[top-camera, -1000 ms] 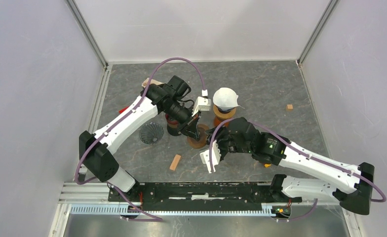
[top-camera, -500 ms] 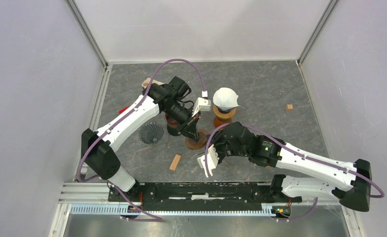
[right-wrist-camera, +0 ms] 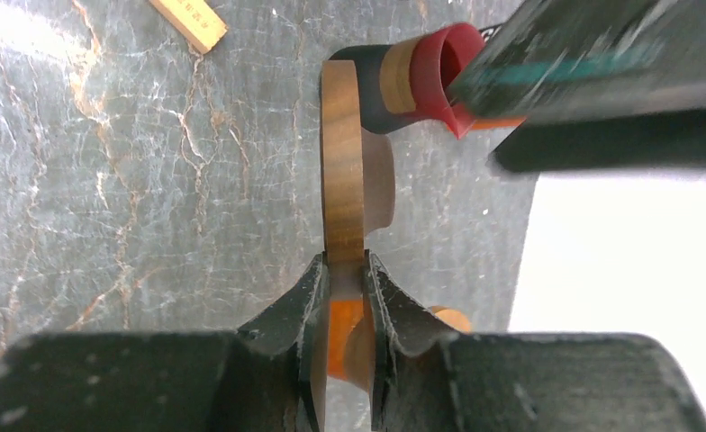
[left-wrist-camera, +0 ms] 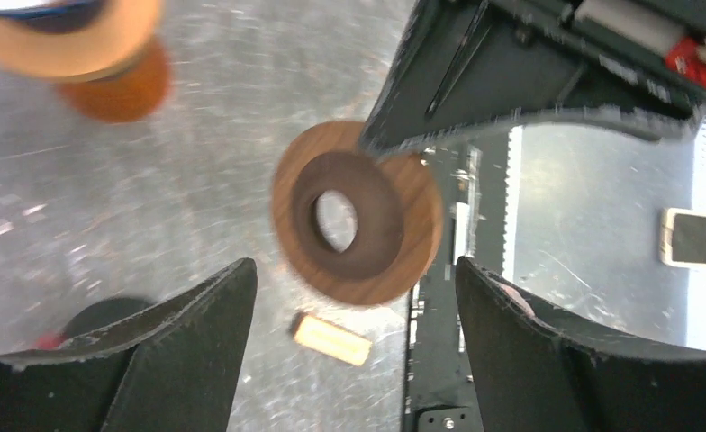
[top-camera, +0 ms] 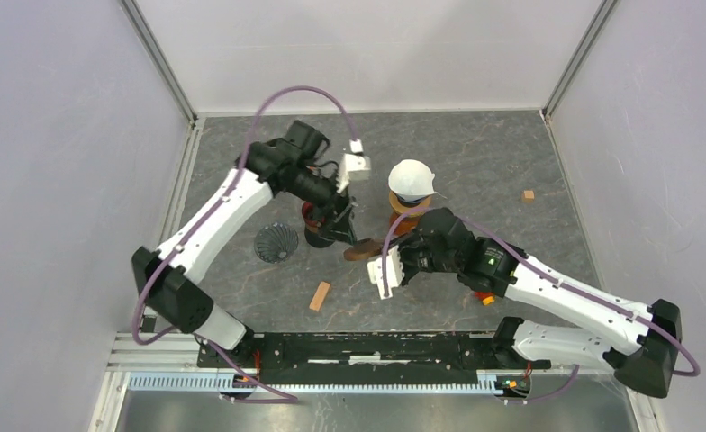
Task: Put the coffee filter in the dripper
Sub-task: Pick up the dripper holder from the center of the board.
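The white coffee filter (top-camera: pixel 411 180) sits on a wooden stand (top-camera: pixel 407 211) at the table's middle. A dark ribbed cone, the dripper (top-camera: pixel 276 241), lies to the left, apart from both grippers. A wooden ring (top-camera: pixel 360 250) hangs between the arms. My right gripper (top-camera: pixel 379 249) is shut on its rim; the right wrist view shows the ring (right-wrist-camera: pixel 343 162) edge-on, pinched between the fingers (right-wrist-camera: pixel 309 297). My left gripper (top-camera: pixel 341 227) is open just above and behind the ring (left-wrist-camera: pixel 358 214), touching nothing.
A black and red cup (top-camera: pixel 316 225) stands under the left wrist, close to the ring. A wooden block (top-camera: pixel 320 295) lies near the front, a smaller one (top-camera: pixel 529 194) at the right. An orange piece (top-camera: pixel 486 300) shows beside the right arm. Walls close three sides.
The left gripper has opened, let go of the wooden ring and pulled back up and to the left. The right gripper has closed on the ring's rim and now holds it alone.
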Action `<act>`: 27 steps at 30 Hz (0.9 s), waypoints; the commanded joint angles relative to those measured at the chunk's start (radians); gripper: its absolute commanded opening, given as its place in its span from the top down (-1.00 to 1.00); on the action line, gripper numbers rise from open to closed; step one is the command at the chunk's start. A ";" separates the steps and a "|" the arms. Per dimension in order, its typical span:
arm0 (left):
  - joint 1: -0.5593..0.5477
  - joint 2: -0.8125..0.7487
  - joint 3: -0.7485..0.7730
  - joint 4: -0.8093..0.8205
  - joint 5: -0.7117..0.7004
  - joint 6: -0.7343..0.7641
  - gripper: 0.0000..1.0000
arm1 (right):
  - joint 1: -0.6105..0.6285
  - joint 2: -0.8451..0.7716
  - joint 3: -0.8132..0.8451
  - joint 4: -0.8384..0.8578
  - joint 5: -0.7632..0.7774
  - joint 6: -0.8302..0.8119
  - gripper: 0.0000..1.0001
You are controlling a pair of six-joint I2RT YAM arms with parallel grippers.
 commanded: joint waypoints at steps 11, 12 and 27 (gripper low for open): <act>0.160 -0.369 -0.199 0.183 -0.062 -0.007 -0.66 | -0.297 0.148 0.121 0.243 -0.671 0.703 1.00; 0.160 -0.398 -0.229 0.217 -0.080 -0.024 -0.66 | -0.308 0.162 0.126 0.282 -0.706 0.756 1.00; 0.163 -0.442 -0.343 0.296 -0.056 -0.136 -0.04 | -0.380 0.210 0.053 0.576 -0.843 1.094 1.00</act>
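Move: My right hand holds the dripper holder by its rim; the holder's middle is about 4 cm left of that grip and level fore and aft, a touch lower. From my open, empty left hand it lies roughly 4 cm right, 2 cm back and 4 cm below. The dark pitcher stands some 7 cm left and 5 cm ahead of my left hand, 10 cm below; the wooden block is about 7 cm left, 8 cm back, 15 cm down. I keep the dripper holder pinched in my right hand and roll that wrist some 60 degrees, fingers coming up towards level, while carrying it left and then up about 5 cm. My left hand swings clear forward, left and up with jaws wide, then comes back and down, ending about 6 cm farther left, and starts closing around the holder's free rim. ##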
